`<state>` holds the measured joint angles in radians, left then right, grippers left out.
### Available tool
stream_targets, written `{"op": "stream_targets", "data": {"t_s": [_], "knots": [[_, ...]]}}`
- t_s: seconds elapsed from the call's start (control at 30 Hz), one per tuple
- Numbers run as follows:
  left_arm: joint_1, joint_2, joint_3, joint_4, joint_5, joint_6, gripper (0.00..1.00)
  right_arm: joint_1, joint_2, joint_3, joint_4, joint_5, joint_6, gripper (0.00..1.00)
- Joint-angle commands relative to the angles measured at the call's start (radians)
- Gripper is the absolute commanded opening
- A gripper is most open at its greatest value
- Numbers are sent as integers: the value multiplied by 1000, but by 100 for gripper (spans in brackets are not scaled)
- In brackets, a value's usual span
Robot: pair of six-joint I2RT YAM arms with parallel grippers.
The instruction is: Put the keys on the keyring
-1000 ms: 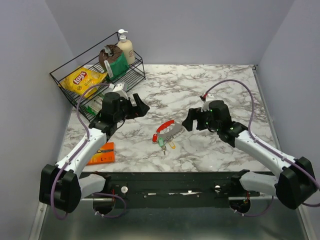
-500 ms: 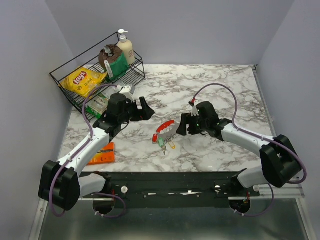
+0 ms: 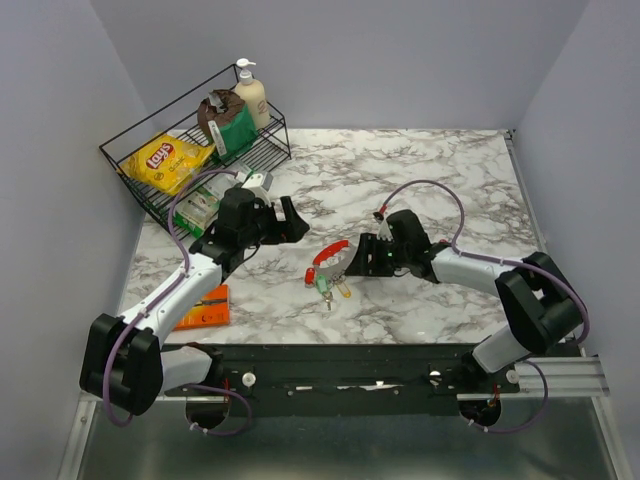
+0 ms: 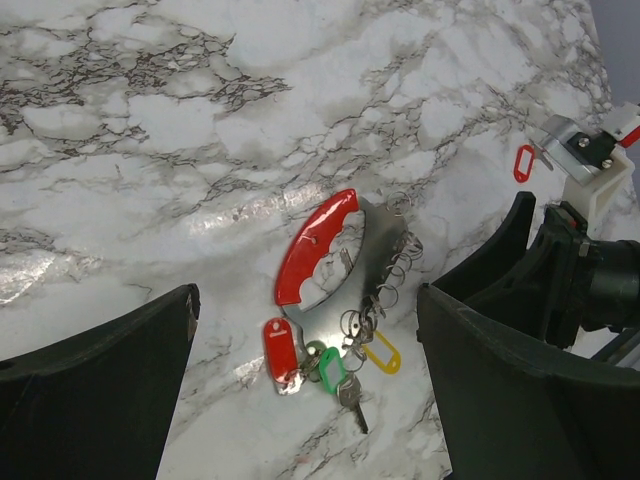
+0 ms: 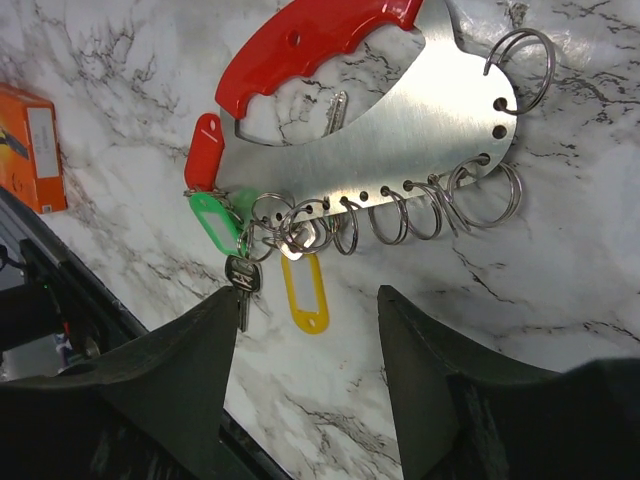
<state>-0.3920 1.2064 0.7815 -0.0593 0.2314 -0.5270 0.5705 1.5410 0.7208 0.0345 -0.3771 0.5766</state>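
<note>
The keyring (image 3: 333, 256) lies flat mid-table: a red curved handle (image 4: 316, 245) on a silvery plate (image 5: 400, 135) with a row of split rings. The keys (image 3: 330, 288) hang at its near-left end, with red (image 5: 205, 150), green (image 4: 331, 366) and yellow (image 5: 305, 290) tags and one bare key (image 5: 243, 280). My right gripper (image 3: 362, 256) stands open just right of the plate, low over the table. In its wrist view the right gripper (image 5: 306, 310) frames the yellow tag without touching it. My left gripper (image 3: 287, 220) hovers wide open, up and left of the keyring, holding nothing.
A black wire rack (image 3: 130, 172) at the back left holds a yellow chips bag (image 3: 170, 158), a soap bottle (image 3: 251, 96) and a green-brown pouch (image 3: 229, 124). An orange packet (image 3: 205, 307) lies near the front-left edge. The black base rail (image 3: 350, 368) runs along the near edge.
My right gripper has slid left up to the keyring and its jaws have narrowed. The left gripper has crept slightly right. Keyring and keys have not moved.
</note>
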Motion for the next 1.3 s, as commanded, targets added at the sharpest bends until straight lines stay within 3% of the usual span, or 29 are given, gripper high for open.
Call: {"op": "stream_targets", "data": {"t_s": [0.0,0.2,0.6,0.7,1.0,1.1,1.27], "knots": [[-1,-7,-18,9,-17,7,99,5,33,-20,76,-46,60,61],[-1,-14,-30,16,-17,-7,99,5,85,-35,130,-43,107,49],[-1,-33,-48,15,-24,-8,99,5,128,-20,163,26,152,46],[-1,-34,-59,19,-20,-8,99,6,142,-8,165,33,151,33],[-1,-54,-68,23,-23,-7,99,5,137,-7,156,79,155,30],[-1,-56,-71,21,-23,-5,99,5,119,-11,159,99,147,15],[-1,-73,-65,6,-21,2,99,5,81,6,139,110,77,2]]}}
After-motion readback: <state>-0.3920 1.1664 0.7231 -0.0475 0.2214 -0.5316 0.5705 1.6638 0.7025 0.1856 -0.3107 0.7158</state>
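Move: The small ring I want, midway along the row on the plate's near edge, lies from my right hand about 2 cm ahead, 1 cm left and 3 cm down. The yellow tag is some 4 cm back of that ring and 1 cm left of it; the green tag is 6 cm to the hand's left, level with it. The red handle sits about 7 cm ahead and 5 cm left. From my left hand the ring is roughly 12 cm right, 4 cm back and 15 cm below. I sink my right hand about 3 cm onto the row of rings, at first easing slightly left, then slide it nearly 2 cm forward towards the plate's near edge. As I go I narrow my fingers from two-thirds open to almost shut, turning a little clockwise, and pinch the small ring between the fingertips. ##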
